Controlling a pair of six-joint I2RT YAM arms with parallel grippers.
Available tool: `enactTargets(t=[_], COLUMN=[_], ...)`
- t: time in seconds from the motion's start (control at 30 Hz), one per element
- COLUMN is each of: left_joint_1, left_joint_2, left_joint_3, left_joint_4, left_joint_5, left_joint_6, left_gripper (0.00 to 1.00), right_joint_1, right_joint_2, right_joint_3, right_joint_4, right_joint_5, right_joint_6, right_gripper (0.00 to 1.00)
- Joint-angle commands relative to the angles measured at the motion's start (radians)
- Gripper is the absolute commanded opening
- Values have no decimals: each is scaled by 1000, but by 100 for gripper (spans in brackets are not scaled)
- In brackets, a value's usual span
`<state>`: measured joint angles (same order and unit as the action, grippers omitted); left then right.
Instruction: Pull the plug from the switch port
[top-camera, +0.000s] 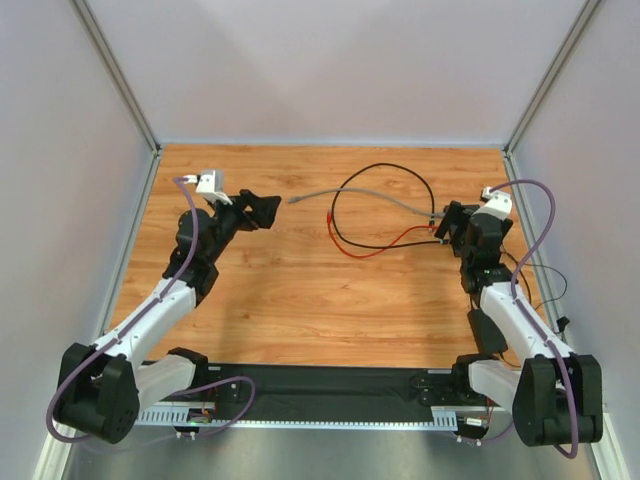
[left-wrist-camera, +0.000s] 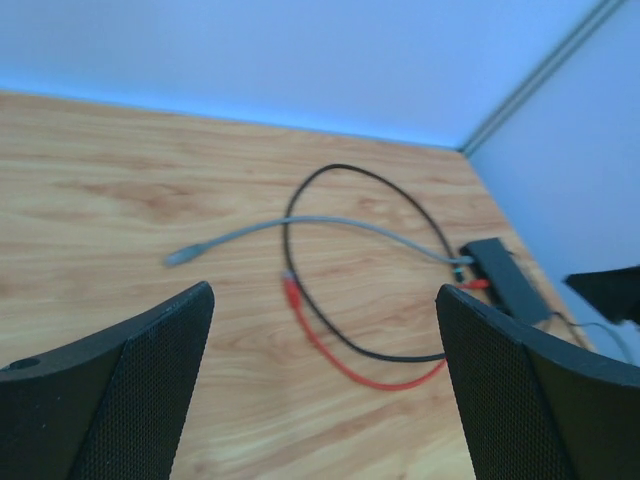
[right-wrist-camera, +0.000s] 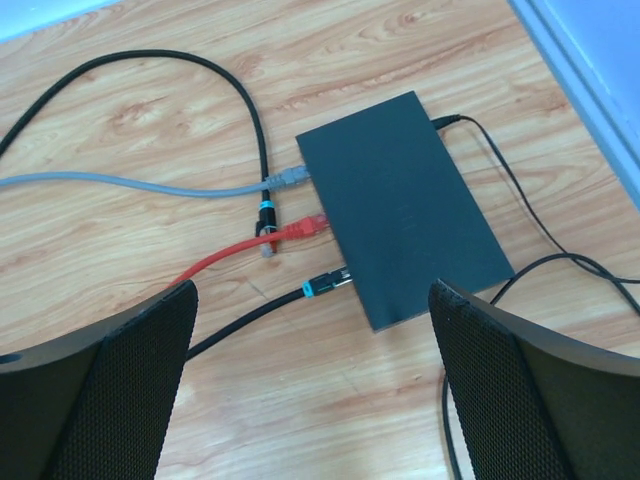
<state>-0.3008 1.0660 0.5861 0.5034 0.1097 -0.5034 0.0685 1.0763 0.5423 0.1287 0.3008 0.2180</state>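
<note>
The switch (right-wrist-camera: 405, 205) is a flat matte-black box lying on the wooden table, also seen far right in the left wrist view (left-wrist-camera: 505, 275). Three plugs sit in its left edge: a grey plug (right-wrist-camera: 292, 178), a red plug (right-wrist-camera: 305, 228) and a black plug with a cyan band (right-wrist-camera: 330, 283). My right gripper (right-wrist-camera: 312, 290) hangs open above the switch's near corner and holds nothing; from above, the right gripper (top-camera: 450, 225) covers most of the switch. My left gripper (top-camera: 262, 210) is open and empty at the table's left, well away from the cables.
The grey cable's free end (top-camera: 293, 201), a red cable (top-camera: 375, 245) and a looped black cable (top-camera: 385, 170) lie mid-table. A loose black connector (right-wrist-camera: 265, 215) rests beside the red plug. A thin power cord (right-wrist-camera: 520, 200) leaves the switch's right side. A black brick (top-camera: 487, 330) lies by the right arm. White walls enclose the table.
</note>
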Motion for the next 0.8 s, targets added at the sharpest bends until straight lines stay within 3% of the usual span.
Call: enactTargets(t=[0.0,0.17,0.23,0.33,0.4,0.6,0.67,0.7,0.77], left_joint_1=[-24,-44,-87,-171,-218,-196,-207,-234,-259], left_joint_2=[23,89,62,-3,3,97,150,169,221], left_joint_3=[130,245,184,196,211,179,236,321,383], left_joint_4=[-125,-177,-83,-161,-154,52,8,-132,-244], left_joint_5=[145,419,365,221,234,278,311,292,242], left_joint_6=[-141,-123,-133,-22,8,-217,-198,-148,-95], left_gripper=[100,100,100,100,100,100,100,100,100], right_joint_1=[-7,-32,-61,-156,-216,-311,-318,-319,-320], right_joint_2=[20,65,103,171,204,272,284,298,312], right_joint_3=[99,146,165,209,214,254,271,281,307], right_joint_4=[-233,-291,-319,-359,-347,-337,-350,-359,-362], right_joint_5=[-46,-159,-222,-333,-408,-508,-505,-502,-494], right_joint_6=[112,153,165,195,219,279,291,290,287], right_gripper=[100,100,100,100,100,100,100,100,100])
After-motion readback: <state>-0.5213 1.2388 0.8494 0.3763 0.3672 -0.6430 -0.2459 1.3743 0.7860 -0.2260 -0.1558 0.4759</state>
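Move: The switch's middle lies about 9 cm ahead of the right hand, 4 cm to its right and 13 cm below. The red plug in its left face is some 9 cm ahead of that hand and 2 cm left, with the grey plug 4 cm farther out and the black plug 4 cm nearer. From the left hand, the red plug is roughly 9 cm ahead, 55 cm right and 24 cm below; the red cable's free end lies 12 cm ahead and 18 cm right. Down towards the switch goes the right hand, about 5 cm and slightly to the right, rolling its left side up some 30 degrees and tipping its fingers lower. The left hand swings roughly 13 cm right towards the plugs, drawing back and rising a few centimetres while turning clockwise. Both grippers stay wide open, touching nothing. ##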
